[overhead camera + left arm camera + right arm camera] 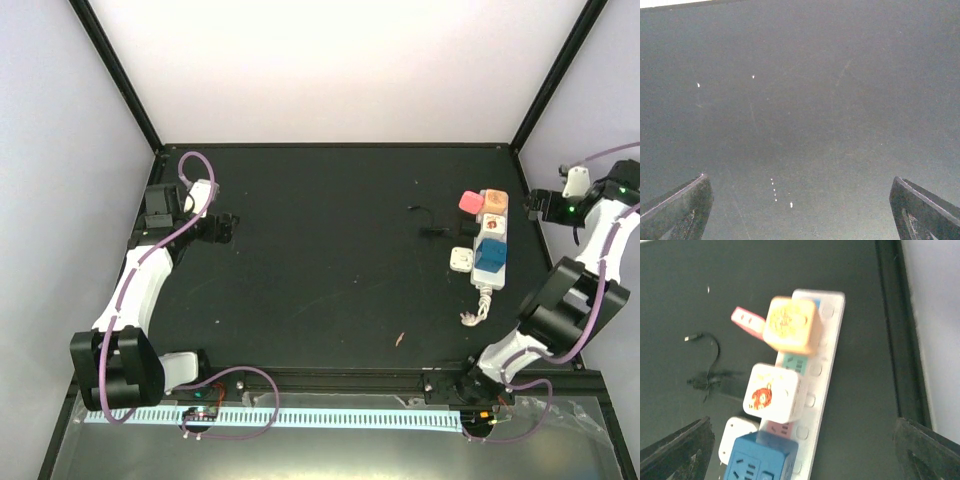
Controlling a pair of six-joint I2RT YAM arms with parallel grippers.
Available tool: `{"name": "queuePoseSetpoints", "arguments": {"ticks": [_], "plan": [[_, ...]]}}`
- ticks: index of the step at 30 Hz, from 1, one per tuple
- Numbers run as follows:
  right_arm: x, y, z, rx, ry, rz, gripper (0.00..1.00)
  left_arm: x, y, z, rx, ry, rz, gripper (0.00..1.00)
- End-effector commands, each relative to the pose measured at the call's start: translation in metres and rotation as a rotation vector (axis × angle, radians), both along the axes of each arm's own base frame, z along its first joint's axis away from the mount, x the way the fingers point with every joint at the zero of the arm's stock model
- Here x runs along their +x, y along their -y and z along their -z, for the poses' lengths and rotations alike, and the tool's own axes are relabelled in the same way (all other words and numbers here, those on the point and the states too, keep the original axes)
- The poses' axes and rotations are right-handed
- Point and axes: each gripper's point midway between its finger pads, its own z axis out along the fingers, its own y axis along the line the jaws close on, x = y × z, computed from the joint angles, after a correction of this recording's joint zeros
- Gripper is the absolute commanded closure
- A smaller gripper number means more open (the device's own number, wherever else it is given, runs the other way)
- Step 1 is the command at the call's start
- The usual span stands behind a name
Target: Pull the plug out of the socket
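The socket (497,240) (830,355) is a long white strip lying at the table's right side, its bundled white cord (478,312) at the near end. Three cube plugs stand in it: an orange one (495,199) (790,325), a white one with a tiger picture (492,222) (771,392) and a blue one (490,258) (760,460). My right gripper (543,205) (802,422) hovers open just right of the strip's far end, touching nothing. My left gripper (226,225) (799,200) is open over bare table at the far left.
A pink cube (468,201) (747,320) and a small white cube (460,260) (735,437) lie against the strip's left side. A thin black cable (430,225) (707,375) lies further left. The black frame rail (900,330) runs close along the strip's right.
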Motion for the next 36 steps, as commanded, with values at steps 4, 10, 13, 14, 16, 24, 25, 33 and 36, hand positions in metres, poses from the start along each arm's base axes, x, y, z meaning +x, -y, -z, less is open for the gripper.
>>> {"name": "queuePoseSetpoints", "arguments": {"ticks": [4,10,13,14,16,24,25,33,36], "plan": [[-0.015,-0.020,0.058,0.202,-0.146,-0.108,0.00,0.003,0.008,-0.020,-0.016,0.065,0.035,0.01],[-0.010,-0.008,0.095,0.202,-0.203,-0.078,0.00,0.000,0.009,-0.024,-0.014,0.075,0.038,0.01],[-0.008,-0.007,0.112,0.226,-0.235,-0.075,0.00,0.001,0.007,-0.024,-0.009,0.081,0.029,0.01],[-0.008,-0.008,0.117,0.240,-0.246,-0.079,0.00,0.001,0.007,-0.024,-0.007,0.082,0.028,0.01],[-0.007,-0.014,0.123,0.285,-0.259,-0.094,0.00,0.002,0.007,-0.025,-0.006,0.082,0.023,0.01],[-0.002,-0.043,0.137,0.460,-0.270,-0.124,0.00,0.002,0.007,-0.023,-0.012,0.070,0.023,0.01],[-0.001,-0.045,0.138,0.471,-0.270,-0.127,0.00,0.002,0.007,-0.022,-0.012,0.067,0.021,0.01],[0.005,-0.055,0.143,0.533,-0.276,-0.165,0.00,0.002,0.007,-0.022,-0.016,0.063,0.022,0.01],[0.006,-0.059,0.146,0.532,-0.287,-0.179,0.00,0.002,0.008,-0.020,-0.016,0.058,0.023,0.01]]}}
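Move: The white plug with the tiger print stands on the power strip, roughly 2 cm ahead of the right hand, 6 cm to its left and 16 cm below. Beyond this plug, the orange plug is about 6 cm farther out and 1 cm right; the blue plug is some 7 cm nearer and 2 cm left. From the left hand, the tiger plug lies about 56 cm right, 3 cm ahead and 13 cm below. The open right hand drops 14 cm towards the tiger plug, then eases 5 cm left, rolling its left side up. ##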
